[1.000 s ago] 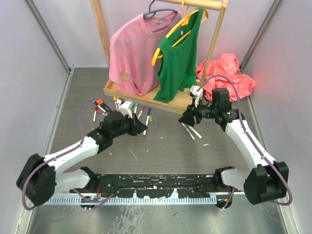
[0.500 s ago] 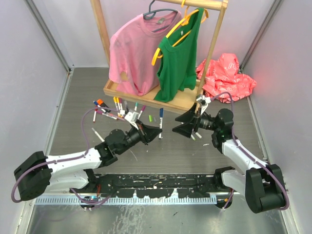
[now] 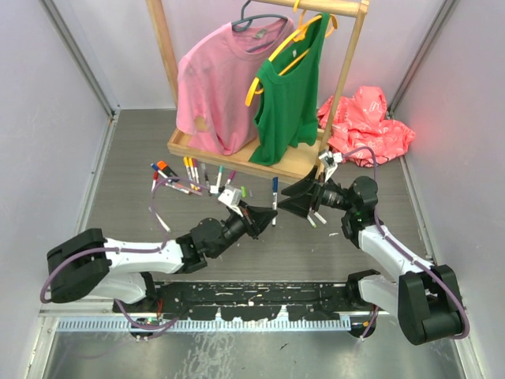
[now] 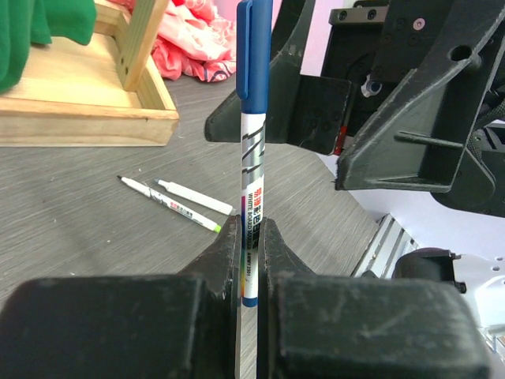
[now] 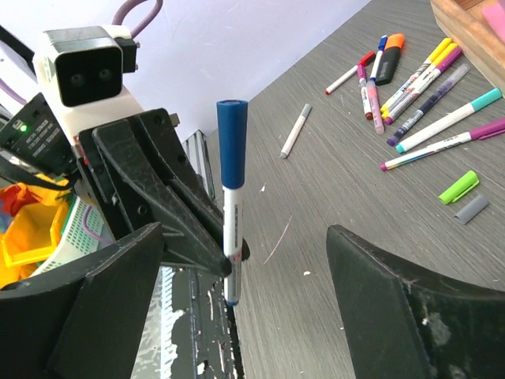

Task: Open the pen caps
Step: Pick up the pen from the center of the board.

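Note:
My left gripper is shut on the lower barrel of a white marker, holding it upright. The marker's blue pen cap is on its top end. My right gripper faces it from the right, wide open, and its fingers do not touch the cap. Loose pen caps, one green and one grey, lie on the table. Several capped markers lie near the rack's base.
A wooden clothes rack with a pink shirt and a green top stands behind. A red bag lies at the back right. Two uncapped markers rest under the right arm.
My left arm has carried the marker to the right, up to the right gripper. The right gripper has opened wide and risen a little, turning to face it.

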Robot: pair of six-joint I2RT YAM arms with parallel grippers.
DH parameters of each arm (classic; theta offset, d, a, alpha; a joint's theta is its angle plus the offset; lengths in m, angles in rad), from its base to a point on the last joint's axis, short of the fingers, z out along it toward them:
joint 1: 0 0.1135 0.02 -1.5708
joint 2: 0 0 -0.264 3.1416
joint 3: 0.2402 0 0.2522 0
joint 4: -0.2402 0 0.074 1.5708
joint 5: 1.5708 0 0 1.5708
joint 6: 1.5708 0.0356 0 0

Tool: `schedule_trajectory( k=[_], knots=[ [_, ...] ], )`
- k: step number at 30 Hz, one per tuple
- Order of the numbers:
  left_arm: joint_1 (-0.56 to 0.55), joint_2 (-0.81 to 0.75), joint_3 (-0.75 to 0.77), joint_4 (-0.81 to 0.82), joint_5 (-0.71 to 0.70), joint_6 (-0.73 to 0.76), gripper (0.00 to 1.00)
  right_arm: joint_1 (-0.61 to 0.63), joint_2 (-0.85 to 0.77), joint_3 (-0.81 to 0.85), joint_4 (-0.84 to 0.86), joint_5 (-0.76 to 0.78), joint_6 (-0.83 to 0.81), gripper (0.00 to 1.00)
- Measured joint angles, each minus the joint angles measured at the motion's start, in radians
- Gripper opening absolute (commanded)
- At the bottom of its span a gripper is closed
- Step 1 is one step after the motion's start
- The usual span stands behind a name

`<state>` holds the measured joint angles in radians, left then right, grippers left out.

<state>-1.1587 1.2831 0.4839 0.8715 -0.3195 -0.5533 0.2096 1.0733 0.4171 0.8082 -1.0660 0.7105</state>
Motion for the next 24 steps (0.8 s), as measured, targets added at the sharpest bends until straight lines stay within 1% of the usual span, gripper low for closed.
schedule_trajectory(
  k=[6,10,15,19,24],
  knots=[
    [-0.041,0.075,0.047,0.016,-0.055,0.016,0.0,0.016,0.001,0.0,-0.006,0.014,-0.005,0.77],
    [-0.059,0.1,0.068,0.018,-0.09,0.016,0.0,0.024,0.001,0.0,-0.022,0.019,-0.017,0.67],
    [-0.073,0.114,0.079,0.023,-0.124,0.016,0.0,0.032,0.012,0.0,-0.052,0.03,-0.037,0.46],
    [-0.08,0.127,0.09,0.023,-0.148,0.015,0.0,0.04,0.026,0.0,-0.074,0.035,-0.048,0.32],
    [-0.084,0.141,0.104,0.009,-0.183,0.006,0.0,0.053,0.027,0.0,-0.084,0.037,-0.06,0.11]
  ],
)
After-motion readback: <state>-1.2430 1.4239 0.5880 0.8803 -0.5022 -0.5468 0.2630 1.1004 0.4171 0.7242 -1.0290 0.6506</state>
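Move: The pen stands upright, blue cap on top, already pinched near its foot by the left hand, so its middle is about 4 cm above that hand. The right hand's open fingers wait about 4 cm to the pen's right, level with its middle. From the right hand, the two uncapped pens lie roughly 9 cm ahead, 10 cm right and 12 cm down; the green cap is some 17 cm ahead, 12 cm left and 12 cm down. Rightwards, quickly at first and then easing off, the left hand carries the upright pen about 2.5 cm in between the right hand's open fingers, keeping its pinch. The right hand sinks about 2 cm and edges 1 cm left to meet the pen, closing its fingers from wide open to nearly shut around the barrel just below the blue cap and above the left fingertips. ##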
